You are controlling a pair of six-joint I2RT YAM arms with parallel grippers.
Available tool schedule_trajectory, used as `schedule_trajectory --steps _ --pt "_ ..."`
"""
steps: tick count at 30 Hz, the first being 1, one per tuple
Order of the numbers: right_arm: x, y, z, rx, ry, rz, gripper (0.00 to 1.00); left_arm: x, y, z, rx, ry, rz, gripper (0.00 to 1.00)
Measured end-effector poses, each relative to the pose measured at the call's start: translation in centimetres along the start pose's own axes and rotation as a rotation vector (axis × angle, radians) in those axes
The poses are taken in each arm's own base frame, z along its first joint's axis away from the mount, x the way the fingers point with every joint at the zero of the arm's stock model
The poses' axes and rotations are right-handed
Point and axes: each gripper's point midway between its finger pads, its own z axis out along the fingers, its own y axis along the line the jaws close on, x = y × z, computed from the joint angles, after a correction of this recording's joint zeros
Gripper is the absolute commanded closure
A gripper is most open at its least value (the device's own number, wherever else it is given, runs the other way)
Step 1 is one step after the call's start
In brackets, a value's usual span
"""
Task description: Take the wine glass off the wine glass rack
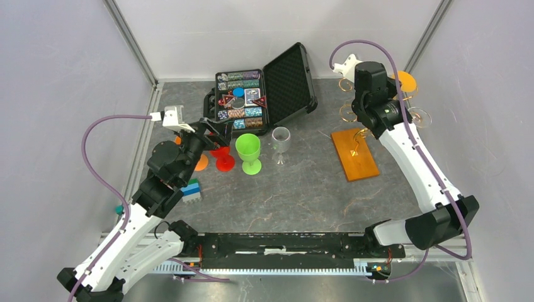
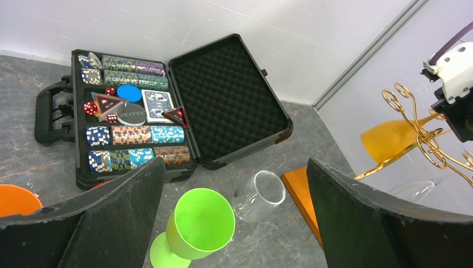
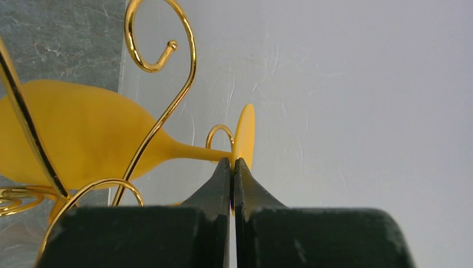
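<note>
The wine glass rack, gold wire scrolls (image 1: 350, 112) on a flat orange-brown base (image 1: 354, 154), stands at the right. A yellow wine glass (image 3: 83, 134) hangs sideways on it, its foot (image 1: 403, 80) pointing toward the back right wall. My right gripper (image 3: 232, 164) is shut on the rim of that foot (image 3: 244, 137). A gold scroll (image 3: 193, 50) crosses in front of the bowl. A clear glass (image 1: 420, 117) also hangs on the rack. My left gripper (image 2: 234, 167) is open and empty, hovering above the table left of centre.
A green goblet (image 1: 249, 151) and a clear glass (image 1: 281, 141) stand mid-table, with a red glass (image 1: 223, 157) beside them. An open black poker-chip case (image 1: 252, 94) lies at the back. Coloured blocks (image 1: 191, 190) sit by the left arm. Walls close in on both sides.
</note>
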Motion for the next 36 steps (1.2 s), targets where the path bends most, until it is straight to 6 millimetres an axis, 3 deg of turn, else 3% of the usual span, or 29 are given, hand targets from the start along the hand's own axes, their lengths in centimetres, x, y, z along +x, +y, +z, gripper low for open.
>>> schedule_trajectory --steps 19,30,36 --pt "-2.6 -2.2 1.9 0.220 -0.003 0.093 1.00 0.0 0.0 0.0 0.000 0.000 0.000 0.00" --pt "-3.9 -5.9 2.5 0.298 -0.029 0.320 1.00 0.2 0.0 0.1 0.002 0.005 0.001 0.00" --pt "-5.6 -8.3 0.8 0.255 -0.200 0.563 1.00 1.0 -1.2 0.3 0.065 0.048 0.009 0.00"
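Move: The right hand already pinches the yellow wine glass by its foot. The glass hangs upside down, its middle about 2 cm ahead, 3 cm left and 8 cm below. The rack's hub is roughly 4 cm back, 4 cm left and 11 cm down, and the clear glass still on the rack some 7 cm back, 7 cm right and 11 cm down. From the idle left hand, the yellow glass is about 12 cm ahead, 48 cm right and 7 cm below. Keeping its pinch on the foot, the right hand first eases the yellow glass forward and up by about 3 and 2 cm, away from the rack's hub, its fingers starting to tip upward. It then climbs more steeply, to some 9 cm higher overall, while the fingers tip up by about 30 degrees in all and the hand's left side rises late on, swinging the bowl forward and to the left above the rack's curls. ##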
